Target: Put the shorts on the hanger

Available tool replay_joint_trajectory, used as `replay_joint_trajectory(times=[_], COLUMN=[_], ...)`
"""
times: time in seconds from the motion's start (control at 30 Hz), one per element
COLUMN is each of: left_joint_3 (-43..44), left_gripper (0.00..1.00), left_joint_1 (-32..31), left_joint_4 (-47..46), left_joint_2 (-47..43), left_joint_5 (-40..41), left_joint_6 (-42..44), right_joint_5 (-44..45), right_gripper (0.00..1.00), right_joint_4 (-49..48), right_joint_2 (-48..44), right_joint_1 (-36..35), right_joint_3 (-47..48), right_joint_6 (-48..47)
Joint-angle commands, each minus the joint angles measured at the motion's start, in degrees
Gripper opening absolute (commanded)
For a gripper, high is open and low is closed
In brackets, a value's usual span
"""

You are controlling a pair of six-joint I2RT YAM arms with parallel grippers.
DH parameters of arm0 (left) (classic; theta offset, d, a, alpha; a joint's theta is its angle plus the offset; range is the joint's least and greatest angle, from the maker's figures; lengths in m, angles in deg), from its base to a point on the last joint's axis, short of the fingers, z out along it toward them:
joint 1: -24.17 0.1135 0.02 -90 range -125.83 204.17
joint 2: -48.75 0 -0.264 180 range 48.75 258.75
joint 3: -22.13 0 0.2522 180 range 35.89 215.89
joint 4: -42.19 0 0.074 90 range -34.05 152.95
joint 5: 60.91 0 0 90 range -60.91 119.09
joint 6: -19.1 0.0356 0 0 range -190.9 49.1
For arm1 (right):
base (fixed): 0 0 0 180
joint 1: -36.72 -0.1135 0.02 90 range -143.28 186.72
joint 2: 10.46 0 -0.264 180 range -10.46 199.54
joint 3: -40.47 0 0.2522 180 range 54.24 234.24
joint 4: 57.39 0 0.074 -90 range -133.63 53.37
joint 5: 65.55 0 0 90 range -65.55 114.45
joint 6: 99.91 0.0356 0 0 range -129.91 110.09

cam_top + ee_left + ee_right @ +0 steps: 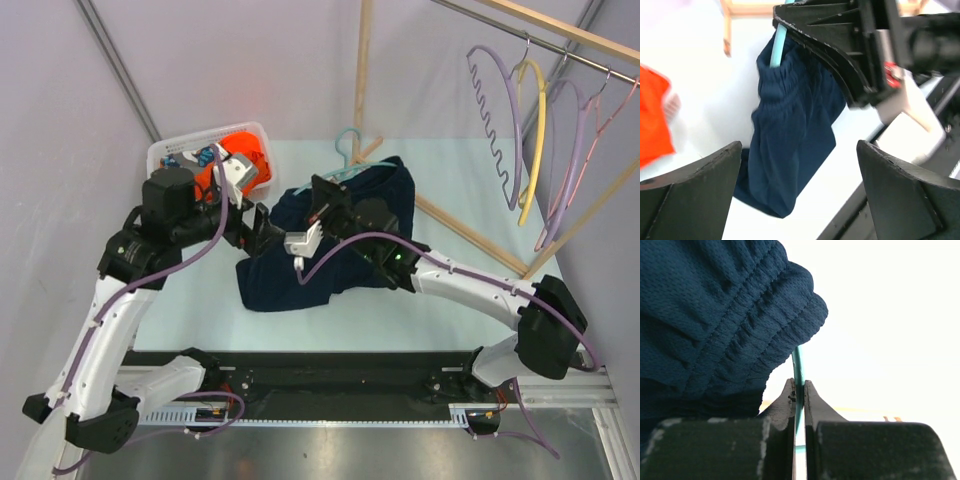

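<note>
The navy shorts [330,255] hang bunched in the air above the middle of the table, their waistband gathered on the teal hanger [347,150], whose hook sticks out at the far side. My right gripper [322,192] is shut on the hanger's thin teal arm [798,367], with the shorts' elastic waistband [725,315] just beyond its fingertips [790,390]. My left gripper [265,225] is open and empty at the shorts' left edge. In the left wrist view the shorts [790,130] hang from the teal arm [777,47] under the right gripper [840,45], beyond my left gripper [799,150].
A white basket [200,140] holding an orange garment [245,155] stands at the back left, close to the left arm. A wooden rack [362,70] stands at the back right, its rail carrying purple [495,110], yellow [538,120] and pink hangers. Its base bar [470,235] runs across the table.
</note>
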Motion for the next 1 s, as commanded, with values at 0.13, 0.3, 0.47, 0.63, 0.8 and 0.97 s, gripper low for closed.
replay_joint_trajectory(times=[0.13, 0.3, 0.47, 0.63, 0.8, 0.97], left_joint_3=[4.96, 3.39, 1.1, 0.3, -0.22, -1.63], left_gripper=[1.0, 1.0, 1.0, 1.0, 1.0, 1.0], left_joint_1=[2.34, 2.69, 2.78, 2.78, 2.87, 2.87], left_joint_4=[-7.79, -9.29, -9.99, -9.99, -9.82, -9.91], left_joint_2=[-4.4, -5.28, -5.37, -5.55, -5.55, -5.72], left_joint_5=[2.79, 3.32, 2.44, 1.74, 1.74, 1.21], left_joint_6=[-1.19, -1.27, -1.8, -1.98, -1.54, -1.8], right_joint_5=[-13.72, -18.47, -20.67, -21.64, -24.18, -27.0], right_gripper=[0.0, 0.0, 0.0, 0.0, 0.0, 0.0], right_joint_4=[-7.44, -7.26, -7.53, -4.63, -1.21, 2.47], right_joint_2=[-3.32, -1.75, 2.29, 6.33, 10.38, 12.58], right_joint_1=[13.38, 18.56, 22.34, 24.98, 28.23, 30.61], right_joint_3=[2.56, 9.04, 17.75, 29.24, 36.65, 39.91], right_joint_6=[-8.95, -9.92, -9.31, -9.31, -10.71, -14.84])
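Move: The right hand still grips one shoulder of the teal hanger. The rail's free end stretch is about 18 cm ahead, 24 to its right and 27 above. On the rail the nearest purple hanger hangs around 9 cm ahead, 34 right and 18 above that hand. The shorts hang with their middle some 5 cm right and 15 below. From the empty left hand, the free stretch is roughly 27 cm ahead, 32 right and 27 above. Forward and to the right at first, nearly level, the right hand carries the hanger with the shorts towards the rail, then climbs steeply, rising some 19 cm in all and tipping its fingers up about 25 degrees, grip kept shut. The open left hand lifts about 7 cm clear of the shorts, fingers tilting up, then settles back a little. ##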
